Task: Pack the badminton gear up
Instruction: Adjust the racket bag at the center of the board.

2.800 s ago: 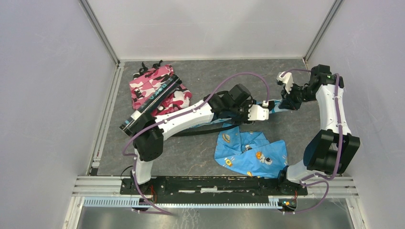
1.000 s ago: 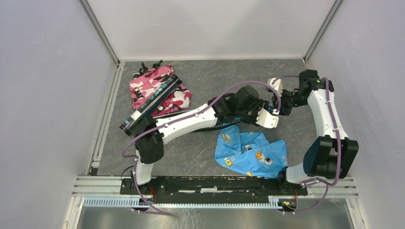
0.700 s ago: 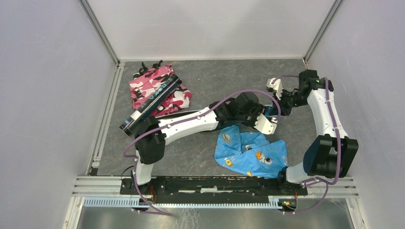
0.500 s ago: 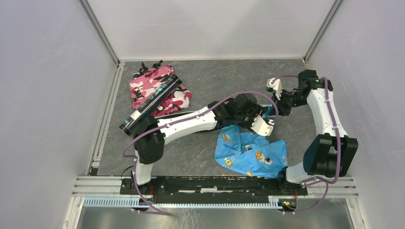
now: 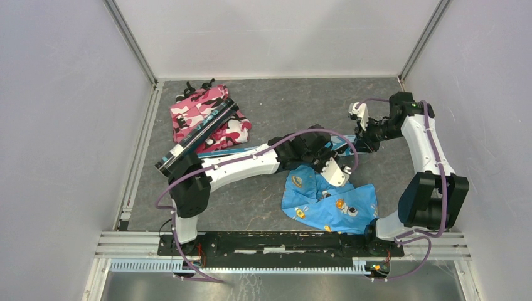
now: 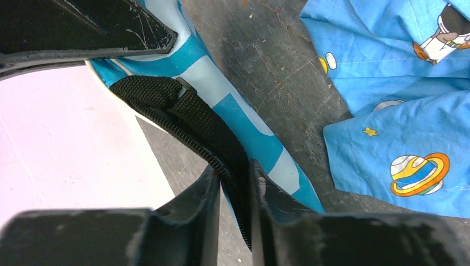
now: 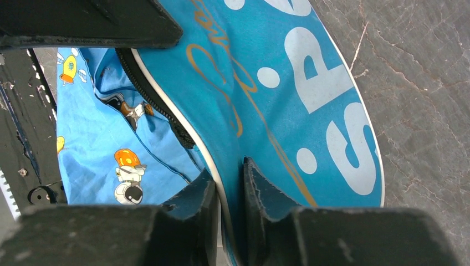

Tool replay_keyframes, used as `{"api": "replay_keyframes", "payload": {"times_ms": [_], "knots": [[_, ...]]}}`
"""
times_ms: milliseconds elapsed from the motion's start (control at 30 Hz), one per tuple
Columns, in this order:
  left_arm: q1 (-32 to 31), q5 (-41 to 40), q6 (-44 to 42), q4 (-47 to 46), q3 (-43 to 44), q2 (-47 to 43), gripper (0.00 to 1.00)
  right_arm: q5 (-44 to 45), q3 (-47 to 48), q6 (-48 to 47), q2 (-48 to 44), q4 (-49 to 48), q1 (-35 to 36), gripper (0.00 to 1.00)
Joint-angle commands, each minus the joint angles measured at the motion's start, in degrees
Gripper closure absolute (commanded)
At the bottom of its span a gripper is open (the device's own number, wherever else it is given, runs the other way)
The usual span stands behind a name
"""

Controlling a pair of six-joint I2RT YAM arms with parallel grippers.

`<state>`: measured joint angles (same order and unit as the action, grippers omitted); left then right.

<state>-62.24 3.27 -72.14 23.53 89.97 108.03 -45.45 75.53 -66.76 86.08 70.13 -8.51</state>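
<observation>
The blue "SPORT" cover (image 7: 288,83) lies stretched between both arms over the grey floor. In the top view only a narrow strip of the cover (image 5: 344,145) shows. My right gripper (image 7: 229,183) is shut on its white-piped edge; from above the right gripper (image 5: 362,139) sits at the cover's far right end. My left gripper (image 6: 235,177) is shut on the cover's black zip edge (image 6: 188,119), and from above the left gripper (image 5: 330,164) is over the middle. The black tube (image 5: 199,133) lies across the pink bag at the far left.
The blue cartoon-print cloth (image 5: 329,200) lies crumpled just in front of both grippers, its edge under the cover (image 6: 244,127). The pink camouflage bag (image 5: 188,113) sits at the far left. Grey walls close in the floor on three sides.
The left gripper turned in place and closed on the cover's zip edge. The right gripper moved slightly nearer and leftward, still holding the cover.
</observation>
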Motion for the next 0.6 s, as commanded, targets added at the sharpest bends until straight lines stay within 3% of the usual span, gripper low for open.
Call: {"api": "replay_keyframes", "payload": {"times_ms": [0,100,267,567], "knots": [[1.79,-1.21,3.78,8.60,0.93,-0.83,0.80,-2.19,3.44,-0.97,-0.15,1.83,-0.63,0.75],[1.97,2.32,11.32,9.41,5.27,-0.01,0.97,-2.10,4.01,-1.09,-0.03,1.81,-0.63,0.67],[3.36,9.06,20.33,12.35,12.47,1.41,0.98,-0.58,4.08,-1.76,-0.33,1.77,-0.63,0.41],[9.19,21.91,33.77,22.49,26.51,6.43,0.98,-0.37,3.18,-5.25,-3.75,1.90,-0.41,0.37]]}}
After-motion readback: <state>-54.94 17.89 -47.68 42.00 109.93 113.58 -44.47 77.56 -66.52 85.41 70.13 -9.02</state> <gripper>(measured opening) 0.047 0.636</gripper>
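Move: The racket bag's black zipper edge already runs between the left hand's half-closed fingertips, about 1 cm below the hand point. The blue end panel, held by the right hand, is about 4 cm to the left hand's right and level ahead. The blue cloth lies some 14 cm back, 3 cm left and 15 cm below. From the right hand, the zipper edge is about 4 cm left and 1 cm back, with the end panel right between its fingers. The left fingers shut on the racket bag's zipper edge and keep it pinched, then the hand rises about 3 cm, rolling some 30 degrees about its own pointing line so its back swings forward. Meanwhile the right fingers open wide to let go of the blue end panel, that hand easing up about 1 cm beside it. ##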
